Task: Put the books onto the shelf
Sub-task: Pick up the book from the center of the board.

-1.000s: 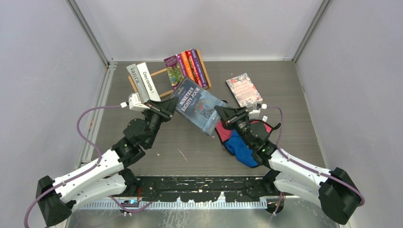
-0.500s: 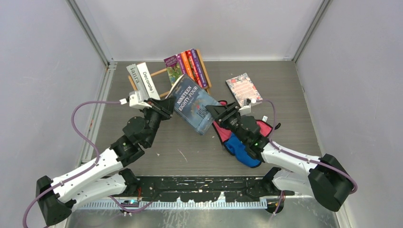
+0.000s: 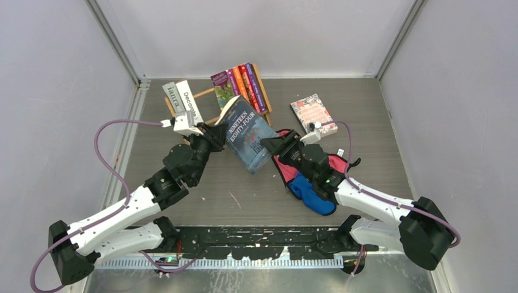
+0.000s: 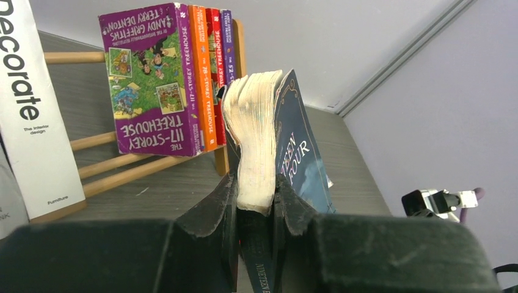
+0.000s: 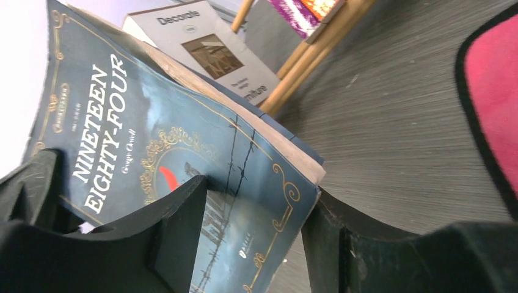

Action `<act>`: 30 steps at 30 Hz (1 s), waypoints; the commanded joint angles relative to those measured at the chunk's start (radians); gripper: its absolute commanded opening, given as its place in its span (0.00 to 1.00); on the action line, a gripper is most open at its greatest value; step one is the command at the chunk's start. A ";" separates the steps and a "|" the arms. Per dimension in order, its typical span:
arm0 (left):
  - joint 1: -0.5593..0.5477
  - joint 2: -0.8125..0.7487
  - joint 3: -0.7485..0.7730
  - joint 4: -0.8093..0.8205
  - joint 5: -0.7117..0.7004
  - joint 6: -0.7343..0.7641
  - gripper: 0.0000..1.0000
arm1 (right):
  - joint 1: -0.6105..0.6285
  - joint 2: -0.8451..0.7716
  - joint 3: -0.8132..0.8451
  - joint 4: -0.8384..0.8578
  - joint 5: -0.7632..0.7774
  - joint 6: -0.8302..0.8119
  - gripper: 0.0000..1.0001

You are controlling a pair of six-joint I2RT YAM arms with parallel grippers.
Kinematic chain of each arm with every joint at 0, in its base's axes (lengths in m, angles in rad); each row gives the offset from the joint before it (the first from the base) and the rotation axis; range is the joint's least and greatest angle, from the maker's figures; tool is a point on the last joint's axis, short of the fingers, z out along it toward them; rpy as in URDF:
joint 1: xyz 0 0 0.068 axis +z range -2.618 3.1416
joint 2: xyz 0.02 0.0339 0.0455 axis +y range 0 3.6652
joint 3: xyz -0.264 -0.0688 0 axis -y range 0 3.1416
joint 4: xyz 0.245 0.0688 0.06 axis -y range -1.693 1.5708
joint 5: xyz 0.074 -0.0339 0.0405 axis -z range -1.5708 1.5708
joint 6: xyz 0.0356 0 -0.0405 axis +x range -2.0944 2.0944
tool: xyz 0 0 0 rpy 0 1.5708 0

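Observation:
The dark blue book "Nineteen Eighty-Four" [image 3: 247, 137] hangs tilted just in front of the shelf [image 3: 204, 93]. My left gripper [image 3: 215, 133] is shut on its lower spine end, pages up [image 4: 253, 134], fingers [image 4: 220, 201] pressed on both covers. My right gripper [image 3: 269, 146] stands open around the book's lower right corner [image 5: 153, 152], jaws wider than the book. On the light-wood shelf stand purple [image 3: 221, 85], orange, red and dark paperbacks at the right, and the grey book [image 3: 173, 97] and white "Decorate" [image 3: 190, 107] at the left. A pink floral book [image 3: 313, 115] lies flat at the right.
A red cloth [image 3: 336, 165] and a blue cloth [image 3: 311, 192] lie under my right arm. The shelf has a gap between "Decorate" [image 4: 30, 122] and the purple paperback [image 4: 149, 79]. Grey walls close in the table on three sides.
My right gripper has opened and let go of the blue book. My left gripper has held the book almost in place by the shelf; the right arm moved down and slightly leftward.

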 commanded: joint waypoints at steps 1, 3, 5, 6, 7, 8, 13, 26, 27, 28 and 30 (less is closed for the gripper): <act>-0.005 -0.013 0.064 0.017 -0.032 0.072 0.00 | -0.001 -0.025 0.040 0.000 0.105 -0.095 0.61; -0.005 -0.018 0.073 0.011 -0.036 0.078 0.00 | -0.001 -0.031 0.028 -0.016 0.134 -0.116 0.61; -0.005 -0.021 0.083 -0.001 -0.041 0.084 0.00 | -0.001 -0.040 0.023 -0.047 0.160 -0.141 0.62; -0.005 -0.020 0.088 -0.006 -0.044 0.086 0.00 | -0.001 -0.045 0.020 -0.060 0.174 -0.159 0.62; -0.005 -0.019 0.092 -0.008 -0.046 0.089 0.00 | 0.000 -0.051 0.020 -0.074 0.184 -0.172 0.62; -0.006 -0.015 0.095 -0.009 -0.048 0.090 0.00 | -0.001 -0.059 0.020 -0.093 0.197 -0.184 0.62; -0.005 0.014 0.118 -0.017 -0.058 0.098 0.00 | 0.007 -0.083 0.072 -0.227 0.220 -0.295 0.65; -0.005 0.141 0.243 -0.087 -0.075 0.127 0.00 | 0.334 0.004 0.353 -0.543 0.501 -0.716 0.65; -0.006 0.146 0.251 -0.095 -0.075 0.124 0.00 | 0.371 0.018 0.371 -0.551 0.535 -0.753 0.65; -0.006 0.151 0.259 -0.105 -0.076 0.120 0.00 | 0.407 0.032 0.386 -0.557 0.568 -0.776 0.65; -0.007 0.159 0.273 -0.123 -0.076 0.113 0.00 | 0.470 0.066 0.408 -0.558 0.631 -0.818 0.65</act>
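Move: The left hand, gripping the Nineteen Eighty-Four book by its top spine corner, has the gap on the shelf about 16 cm ahead, 7 cm to its left and 22 cm below; Decorate stands about 14 ahead and 12 left, the 117-Storey book 20 ahead and 2 left, both some 20 lower. From the open right hand the held book's middle lies about 3 cm ahead, 6 left and 4 above; the folded cloth is 2 ahead, 17 right, 20 below. Backing off the book's lower corner with fingers already open, the right hand first swings about 4 cm right and a little down, then returns left, up and back, its left side sinking through some 45 degrees and its fingertips tilting up. The left hand keeps its pinch, dips, then eases forward towards the shelf while rolling its left side up. ##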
